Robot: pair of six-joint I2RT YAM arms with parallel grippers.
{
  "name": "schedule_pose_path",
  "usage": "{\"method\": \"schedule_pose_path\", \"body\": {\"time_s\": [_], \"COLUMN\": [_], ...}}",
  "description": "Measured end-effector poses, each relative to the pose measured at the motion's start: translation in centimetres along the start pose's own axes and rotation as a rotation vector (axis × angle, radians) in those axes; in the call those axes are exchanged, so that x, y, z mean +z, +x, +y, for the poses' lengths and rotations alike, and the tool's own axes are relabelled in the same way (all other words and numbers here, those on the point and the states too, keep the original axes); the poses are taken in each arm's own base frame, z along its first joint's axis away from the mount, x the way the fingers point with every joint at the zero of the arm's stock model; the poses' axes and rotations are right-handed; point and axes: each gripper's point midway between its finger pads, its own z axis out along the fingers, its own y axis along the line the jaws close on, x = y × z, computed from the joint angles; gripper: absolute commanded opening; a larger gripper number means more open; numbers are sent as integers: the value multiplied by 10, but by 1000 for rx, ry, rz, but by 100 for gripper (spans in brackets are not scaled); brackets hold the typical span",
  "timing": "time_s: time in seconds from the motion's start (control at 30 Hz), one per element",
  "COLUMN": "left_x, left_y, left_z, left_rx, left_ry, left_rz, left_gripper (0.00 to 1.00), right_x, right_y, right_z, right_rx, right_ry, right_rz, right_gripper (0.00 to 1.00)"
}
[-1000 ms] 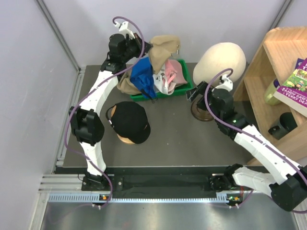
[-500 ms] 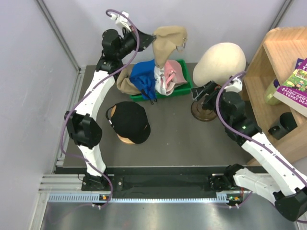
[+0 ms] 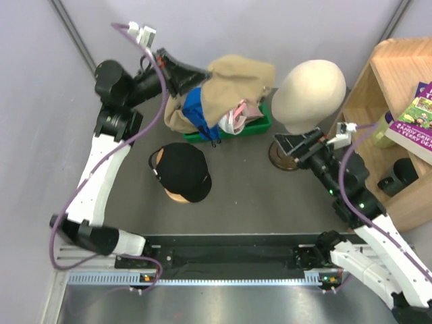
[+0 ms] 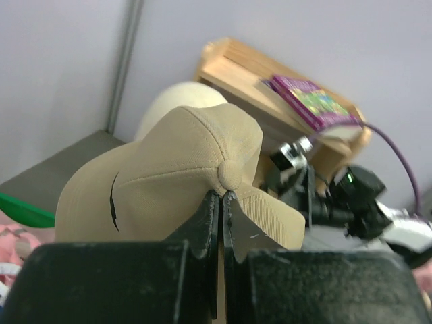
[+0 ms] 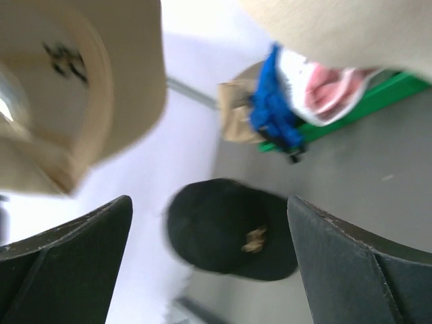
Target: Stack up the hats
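My left gripper (image 3: 197,75) is shut on a tan cap (image 3: 236,88) and holds it in the air over the green bin (image 3: 264,124). In the left wrist view the jaws pinch the tan cap (image 4: 169,175) just under its top button. A black cap (image 3: 182,171) sits on a round wooden stand at centre left. Blue (image 3: 200,111), pink (image 3: 237,116) and khaki-brown (image 3: 177,119) caps lie in the bin. My right gripper (image 3: 287,144) is open and empty near the mannequin head's base, facing the black cap (image 5: 233,229).
A cream foam mannequin head (image 3: 309,86) stands on a round base at back right. A wooden shelf (image 3: 398,101) with a book and a dark object fills the right side. Grey walls close the back and left.
My left arm has swung toward the front and left, raising the tan cap higher and spreading it over the bin. My right arm has drawn back toward the right, its gripper turning toward the black cap.
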Motion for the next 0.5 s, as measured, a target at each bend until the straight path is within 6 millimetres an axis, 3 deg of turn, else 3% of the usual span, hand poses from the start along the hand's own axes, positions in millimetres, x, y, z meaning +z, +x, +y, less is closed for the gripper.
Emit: {"method": "schedule_pose_path", "body": {"time_s": [0.17, 0.3, 0.5], "left_x": [-45, -72, -84], "left_y": [25, 45, 72], "left_z": [-61, -91, -107], "left_rx": [32, 27, -2], "left_ry": [81, 108, 129], "left_rz": [85, 138, 222], "left_gripper": [0, 0, 0], "right_x": [-33, -52, -44], "right_y": [-3, -1, 29], "right_z": [26, 45, 44], "right_rx": [226, 426, 628], "right_ry": [-108, -167, -124], "right_rz": [11, 72, 238], "right_gripper": [95, 95, 95]}}
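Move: The tan hat, pinched by the left hand, hangs roughly 5 cm ahead of the open right hand, 16 cm to its left and 15 cm above it. The mannequin head is some 13 cm ahead and 8 cm right of the right hand, about level with it. From the left hand, the black hat on the wooden stand lies about 4 cm back, 8 cm left and 33 cm below; the blue hat is some 17 cm ahead, 1 cm left and 40 cm down. The tan hat, still pinched by its front in the shut left fingers, is swung back about 15 cm from above the bin, sinking slightly and turning some 10 degrees clockwise. The right hand, fingers staying wide open, draws back 6 cm while rising, then dips and edges left, rolling its left side up about 30 degrees and tipping nose-down as the hat nears it. ##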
